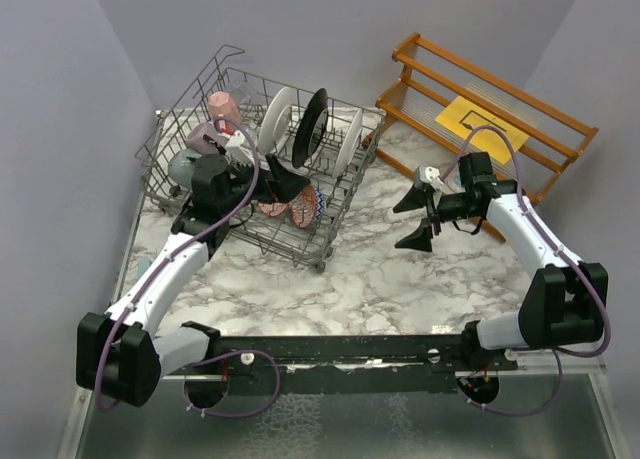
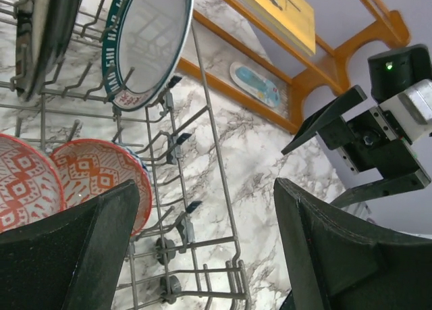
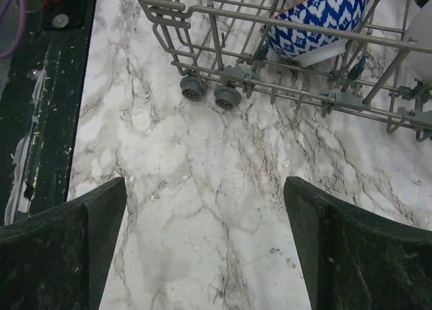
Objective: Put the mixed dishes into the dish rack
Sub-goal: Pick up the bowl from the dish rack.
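Observation:
The grey wire dish rack (image 1: 340,219) stands at the back left. It holds a pink mug (image 1: 224,107), a mauve mug (image 1: 205,139), a grey-teal mug (image 1: 183,167), upright white plates (image 1: 278,114), a black-rimmed plate (image 1: 312,127), red patterned bowls (image 1: 275,207) and a blue patterned bowl (image 1: 312,207). My left gripper (image 1: 288,182) hangs open and empty over the rack's front right part, above the red bowls (image 2: 94,171). My right gripper (image 1: 412,221) is open and empty above bare table right of the rack. The right wrist view shows the rack's wheeled corner (image 3: 226,96) and the blue bowl (image 3: 317,19).
An orange-brown wooden slatted shelf (image 1: 545,154) with a yellow paper sheet (image 1: 480,119) leans at the back right. A small oval blue-patterned piece (image 2: 255,84) lies at the shelf's foot. The marble table (image 1: 360,279) lies between the rack and the arm bases.

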Controlling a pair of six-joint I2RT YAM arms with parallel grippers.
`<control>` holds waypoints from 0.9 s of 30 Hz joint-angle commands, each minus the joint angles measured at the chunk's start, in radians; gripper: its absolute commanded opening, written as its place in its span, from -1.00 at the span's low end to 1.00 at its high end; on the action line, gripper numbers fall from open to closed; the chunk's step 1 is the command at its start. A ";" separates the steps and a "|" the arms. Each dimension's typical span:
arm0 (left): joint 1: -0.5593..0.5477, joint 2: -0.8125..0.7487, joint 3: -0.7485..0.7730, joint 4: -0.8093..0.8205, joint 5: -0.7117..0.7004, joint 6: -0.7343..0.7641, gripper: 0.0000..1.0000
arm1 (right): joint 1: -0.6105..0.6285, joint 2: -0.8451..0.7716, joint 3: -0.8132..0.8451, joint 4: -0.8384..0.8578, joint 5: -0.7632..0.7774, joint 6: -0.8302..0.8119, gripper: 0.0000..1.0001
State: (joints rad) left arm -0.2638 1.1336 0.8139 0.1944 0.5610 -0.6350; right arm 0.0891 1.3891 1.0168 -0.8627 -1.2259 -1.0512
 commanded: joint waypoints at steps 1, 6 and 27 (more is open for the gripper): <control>-0.147 -0.015 0.078 -0.160 -0.269 0.092 0.64 | -0.009 0.017 0.040 -0.076 0.010 -0.047 1.00; -0.272 0.007 0.079 -0.252 -0.575 0.102 0.46 | -0.017 0.041 0.029 -0.059 0.003 -0.039 1.00; -0.094 0.285 0.140 -0.179 -0.473 0.183 0.03 | -0.041 0.038 -0.027 0.003 -0.024 -0.027 1.00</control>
State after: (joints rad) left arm -0.3519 1.3914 0.9550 -0.0544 0.0437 -0.4366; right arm 0.0566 1.4345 1.0054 -0.8890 -1.2217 -1.0756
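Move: The left hand, empty, hangs over the front of the rack; the red bowl it seems to go for lies about 4 cm ahead, 4 cm to its left and some 16 cm below. The blue-backed bowl leans next to that one, 4 cm ahead and 4 cm to the hand's right at the same depth; the black plate stands some 20 cm ahead and 5 cm right, the right-most white plate about 19 cm ahead and 13 cm right, both roughly 13 cm lower. From the right hand the red bowl is some 29 cm left, 8 cm ahead and 6 cm below. The left hand first swings about 4 cm to its right and a little back, then reverses and comes down some 10 cm while reaching forward about 8 cm and left about 7 cm, towards the adjoining rims of the two bowls in the rack. On the way the wrist rolls its left side up and turns counter-clockwise by 20 to 25 degrees each, bringing the fingers from nearly level to pointing forward and down, and they narrow from mostly open to about half open, straddling the red bowl's right rim from above with no contact to be seen. ##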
